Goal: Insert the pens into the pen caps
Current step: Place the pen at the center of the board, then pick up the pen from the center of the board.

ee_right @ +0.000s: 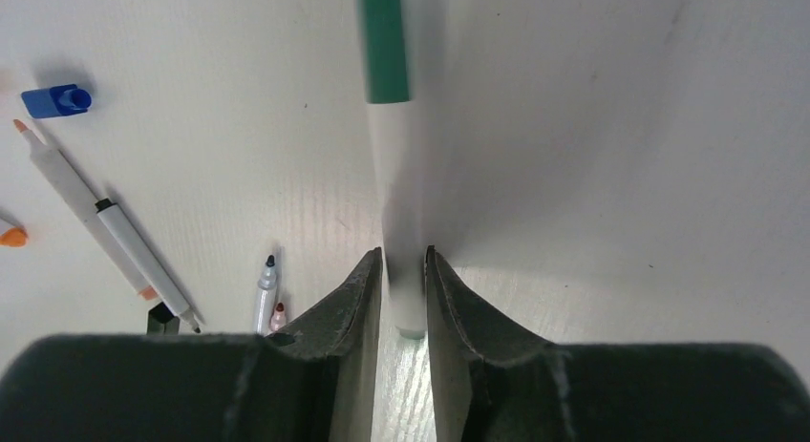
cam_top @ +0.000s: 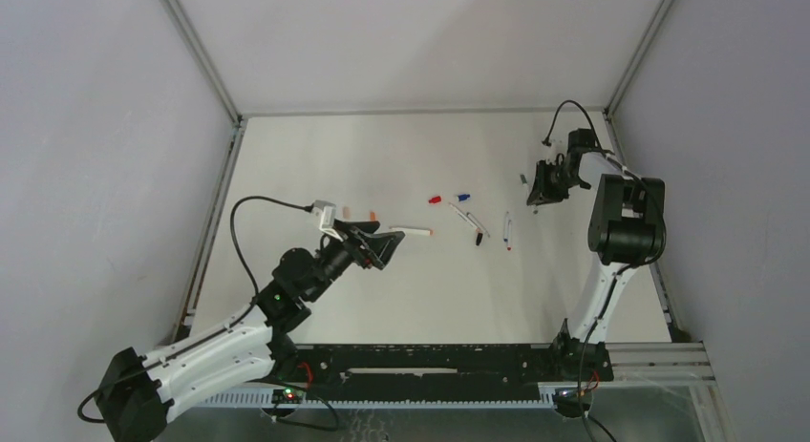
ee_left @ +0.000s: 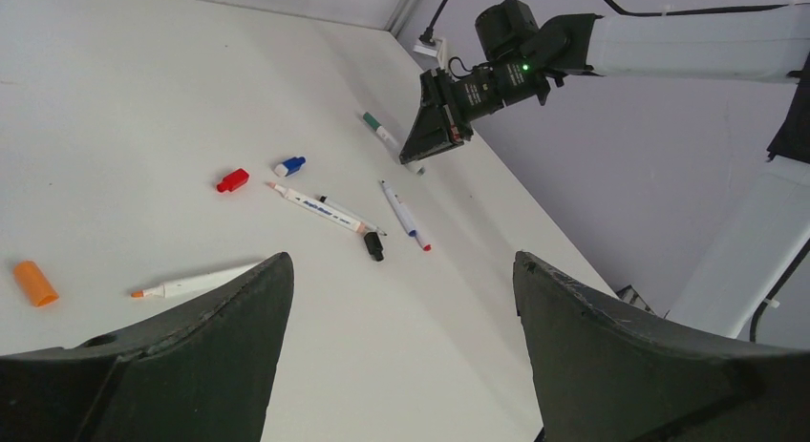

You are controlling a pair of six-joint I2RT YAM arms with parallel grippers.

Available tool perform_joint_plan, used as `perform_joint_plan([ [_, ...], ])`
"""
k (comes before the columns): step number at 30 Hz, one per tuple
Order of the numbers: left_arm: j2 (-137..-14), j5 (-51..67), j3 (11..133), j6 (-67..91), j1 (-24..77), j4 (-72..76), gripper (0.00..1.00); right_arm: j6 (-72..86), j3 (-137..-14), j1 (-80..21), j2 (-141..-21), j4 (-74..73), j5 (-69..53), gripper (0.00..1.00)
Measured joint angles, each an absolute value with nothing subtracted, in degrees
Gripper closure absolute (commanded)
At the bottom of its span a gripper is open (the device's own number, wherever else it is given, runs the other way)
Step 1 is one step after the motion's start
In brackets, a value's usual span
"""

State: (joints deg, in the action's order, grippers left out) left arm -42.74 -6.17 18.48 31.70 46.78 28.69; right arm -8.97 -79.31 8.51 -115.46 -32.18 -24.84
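Note:
My right gripper [ee_right: 404, 256] is low over the far right of the table. A white pen with a green cap [ee_right: 396, 175] runs between its jaws, which stand only slightly wider than the barrel. The barrel looks blurred and loose. My left gripper [ee_left: 401, 261] hangs open and empty over the table's left middle [cam_top: 392, 243]. An orange-tipped pen [ee_left: 196, 282] lies just beside its left finger, and an orange cap [ee_left: 35, 283] lies further left. In the middle lie a red cap [ee_left: 232, 180], a blue cap [ee_left: 289, 165], a black cap [ee_left: 373, 245] and four uncapped pens [ee_left: 320, 208] [ee_left: 349, 216] [ee_left: 403, 213].
The white table [cam_top: 411, 299] is fenced by a metal frame and grey walls on the left, back and right. The right arm's elbow [cam_top: 626, 222] stands near the right rail. A black rail [cam_top: 430, 361] with both arm bases runs along the near edge.

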Motion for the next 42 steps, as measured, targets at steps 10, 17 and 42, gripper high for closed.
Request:
perform_joint_plan([
  [10, -41.7, -5.9, 18.4, 32.7, 46.7, 28.9, 0.11, -9.8, -79.3, 10.2, -115.4, -32.8, -27.8, 0.62],
  [17, -40.1, -5.9, 17.3, 33.1, 46.7, 29.2, 0.11, -12.3, -79.1, 12.4, -110.9, -34.6, -33.2, 0.53],
  [42, -42.1, -9.3, 17.8, 35.4, 43.3, 24.1, 0.12, -25.0, -70.1, 9.3, -75.8, -35.4, -64.4, 0.44],
])
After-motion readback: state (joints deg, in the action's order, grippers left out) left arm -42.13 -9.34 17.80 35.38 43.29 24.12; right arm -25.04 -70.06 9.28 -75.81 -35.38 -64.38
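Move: The green-capped white pen already lies on the board between the right fingertips, its middle about 3 cm ahead, 1 cm left and 1 cm below. From that hand, the blue-and-red pen pair is about 7 cm left and 7 cm back; the blue cap is 19 cm left and 2 cm ahead; the black cap 15 cm left and 10 cm back. From the left hand, the green-capped pen is roughly 23 cm ahead, 34 cm right and 22 cm down. The right fingertips, already loosened around the green-capped pen, spread wider to about half open and come free of it. After barely shifting, the hand climbs some 25 cm, then also draws about 10 cm back and 9 cm left, tipping its fingers up about 40 degrees and swinging counter-clockwise. The open left hand ends with a small left, down and forward drift. ##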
